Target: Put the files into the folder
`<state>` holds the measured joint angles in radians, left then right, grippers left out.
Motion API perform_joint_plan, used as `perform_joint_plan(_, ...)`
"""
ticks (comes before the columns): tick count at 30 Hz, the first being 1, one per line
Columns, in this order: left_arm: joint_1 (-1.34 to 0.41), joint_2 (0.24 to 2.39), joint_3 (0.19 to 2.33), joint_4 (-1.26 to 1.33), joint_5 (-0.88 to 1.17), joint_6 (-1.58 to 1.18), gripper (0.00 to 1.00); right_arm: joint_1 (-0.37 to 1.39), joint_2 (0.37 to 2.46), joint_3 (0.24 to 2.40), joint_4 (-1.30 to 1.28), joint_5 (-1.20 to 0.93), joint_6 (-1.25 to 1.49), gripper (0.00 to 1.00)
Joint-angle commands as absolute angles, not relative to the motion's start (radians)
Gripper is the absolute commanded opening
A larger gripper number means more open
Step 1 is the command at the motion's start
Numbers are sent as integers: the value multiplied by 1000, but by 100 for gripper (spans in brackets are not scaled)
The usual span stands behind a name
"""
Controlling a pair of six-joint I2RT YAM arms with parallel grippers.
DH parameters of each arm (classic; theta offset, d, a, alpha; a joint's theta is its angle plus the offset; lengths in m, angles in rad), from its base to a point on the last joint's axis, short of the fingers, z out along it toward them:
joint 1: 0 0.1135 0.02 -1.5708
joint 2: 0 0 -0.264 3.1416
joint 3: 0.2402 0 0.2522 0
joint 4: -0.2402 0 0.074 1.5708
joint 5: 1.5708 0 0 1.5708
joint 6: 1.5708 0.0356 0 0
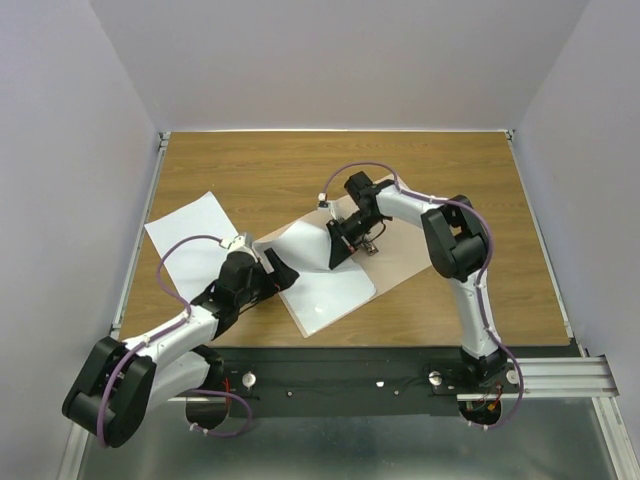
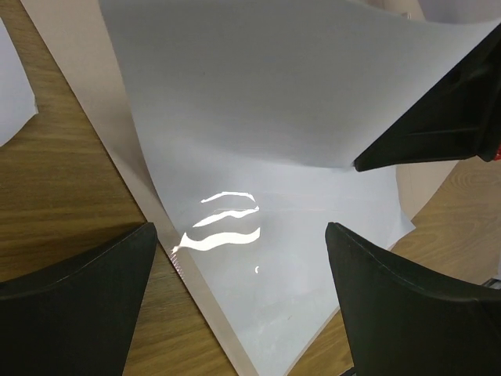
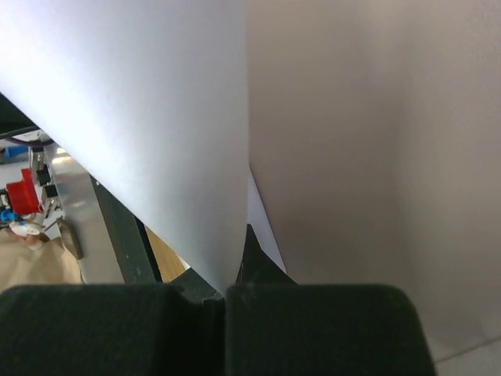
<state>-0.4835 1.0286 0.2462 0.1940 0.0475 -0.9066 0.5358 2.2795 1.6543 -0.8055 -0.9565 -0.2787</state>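
The folder (image 1: 405, 255) lies open mid-table, its tan leaf on the far right. Its glossy pale leaf (image 2: 258, 290) lies flat toward me. One white file (image 1: 300, 245) arches up over the pale leaf, and my right gripper (image 1: 342, 243) is shut on its raised edge. In the right wrist view the pinched sheet (image 3: 141, 117) rises from my right gripper (image 3: 227, 288). My left gripper (image 2: 239, 229) hovers open over the pale leaf's near-left edge, holding nothing. The second file (image 1: 190, 232) lies flat on the wood to the left.
A small metal clip (image 1: 370, 246) sits at the folder's fold, close under the right wrist. White walls stand along the table's left, far and right sides. A black rail (image 1: 350, 375) runs along the near edge.
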Motion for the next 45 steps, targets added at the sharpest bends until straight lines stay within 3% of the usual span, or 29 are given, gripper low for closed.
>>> perform_joint_plan(1, -479, 997, 230, 169, 15, -920, 98, 540, 2186, 1592, -715, -829, -167, 1)
perform_joint_plan(25, -479, 963, 219, 173, 23, -928, 98, 540, 2115, 1488, -578, -859, -61, 1)
perform_joint_plan(28, -479, 954, 224, 160, 20, -927, 98, 540, 2082, 1491, -577, -786, -49, 18)
perform_joint_plan(29, -479, 950, 227, 152, 17, -925, 98, 538, 2073, 1494, -577, -761, -43, 31)
perform_joint_plan(30, -479, 943, 235, 141, 14, -923, 98, 540, 2054, 1497, -575, -714, -31, 37)
perform_joint_plan(34, -479, 888, 265, 65, -32, -917, 98, 540, 1994, 1506, -569, -606, -9, 55)
perform_joint_plan(40, -479, 806, 327, -41, -93, -907, 98, 540, 1866, 1470, -509, -326, 64, 98)
perform_joint_plan(45, -479, 781, 379, -77, -121, -899, 98, 540, 1701, 1332, -304, -116, 165, 100)
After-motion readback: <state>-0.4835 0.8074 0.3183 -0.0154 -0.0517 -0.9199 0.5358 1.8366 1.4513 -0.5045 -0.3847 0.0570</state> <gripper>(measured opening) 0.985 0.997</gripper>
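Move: The file sheet, still pinched at its right edge by the right hand, has its middle about 4 cm to that hand's left, 1 cm back and 2 cm below. The metal clip stands some 8 cm ahead and 8 cm right of the right hand; the open folder's middle is roughly 6 cm ahead and 5 cm right. From the open left hand, the sheet's middle lies about 7 cm right, 1 cm ahead and 4 cm below. The file sheet is held close over the folder by the right fingertips, which drift barely a centimetre before spreading from shut to fully open and letting go of its edge. The right hand then pulls away, up some 9 cm, forward about 7 and a little right, turning clockwise as its fingers swing to point more steeply down. The left hand, still open, lifts about 5 cm late on. ##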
